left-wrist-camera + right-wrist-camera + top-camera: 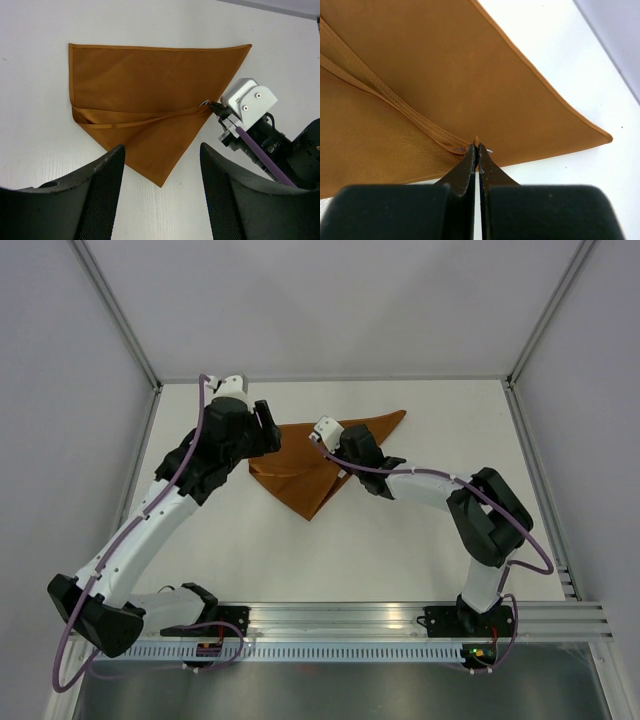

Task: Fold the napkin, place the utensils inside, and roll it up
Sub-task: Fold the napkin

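The rust-orange napkin (300,475) lies on the white table, folded into a rough triangle, with a hemmed edge (130,120) running across it. My right gripper (478,146) is shut on a corner of that hemmed edge at the napkin's right side (207,105). A tiny grey metal tip (489,150) shows beside the pinched corner; I cannot tell what it is. The utensils are otherwise hidden. My left gripper (162,150) hangs open above the napkin's left end, with nothing between its fingers.
Grey walls with metal posts (120,315) enclose the table on three sides. The right arm (480,510) reaches in from the right over bare white table (380,550). A metal rail (400,620) runs along the near edge.
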`<action>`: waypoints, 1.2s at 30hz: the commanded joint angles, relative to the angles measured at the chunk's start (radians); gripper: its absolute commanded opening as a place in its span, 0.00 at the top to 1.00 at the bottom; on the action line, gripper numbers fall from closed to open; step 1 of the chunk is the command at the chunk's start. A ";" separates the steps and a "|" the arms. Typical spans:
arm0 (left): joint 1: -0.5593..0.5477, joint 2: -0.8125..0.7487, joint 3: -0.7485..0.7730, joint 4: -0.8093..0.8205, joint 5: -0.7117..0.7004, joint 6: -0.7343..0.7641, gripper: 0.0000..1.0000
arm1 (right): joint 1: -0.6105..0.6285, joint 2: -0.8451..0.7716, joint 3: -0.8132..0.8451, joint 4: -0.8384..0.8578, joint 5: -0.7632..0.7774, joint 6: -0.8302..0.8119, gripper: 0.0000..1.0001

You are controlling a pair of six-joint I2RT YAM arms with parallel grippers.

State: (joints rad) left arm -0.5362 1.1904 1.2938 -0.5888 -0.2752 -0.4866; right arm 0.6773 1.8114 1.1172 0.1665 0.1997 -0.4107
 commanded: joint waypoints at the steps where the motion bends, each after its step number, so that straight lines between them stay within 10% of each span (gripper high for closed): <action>1: -0.001 0.020 -0.007 0.052 0.037 0.039 0.33 | -0.016 0.026 -0.005 0.002 -0.006 0.016 0.99; 17: -0.001 0.054 -0.057 0.090 0.077 0.045 0.33 | -0.056 0.112 0.039 -0.073 -0.008 0.046 0.98; 26: -0.001 0.052 -0.094 0.112 0.090 0.052 0.32 | -0.105 0.137 0.145 -0.163 -0.043 0.111 0.51; 36: -0.001 0.074 -0.099 0.150 0.105 0.060 0.31 | -0.321 0.230 0.482 -0.429 -0.196 0.324 0.35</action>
State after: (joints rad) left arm -0.5362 1.2522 1.1915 -0.4908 -0.1970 -0.4675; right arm 0.4503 1.9759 1.4780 -0.1402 0.0708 -0.2161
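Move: The napkin's folded-up near corner is already pinched in the right hand, and the spot where it will lie is about 7 cm below, 3 cm to the right and 1 cm ahead. The knife's middle is some 7 cm back, 2 cm left and 8 cm below; the napkin's far right corner is roughly 13 cm ahead, 12 cm right, 8 cm below. From the left hand the laying spot is about 10 cm ahead, 16 cm right and 26 cm below. The pinched napkin corner is lowered about 6 cm and slightly right by the right hand, its fingers tipping further down, until they open and let go. The emptied hand then lifts about 7 cm, heading forward and a little right towards the napkin's far right corner while turning clockwise. The open left hand sinks some 5 cm without touching the cloth. ##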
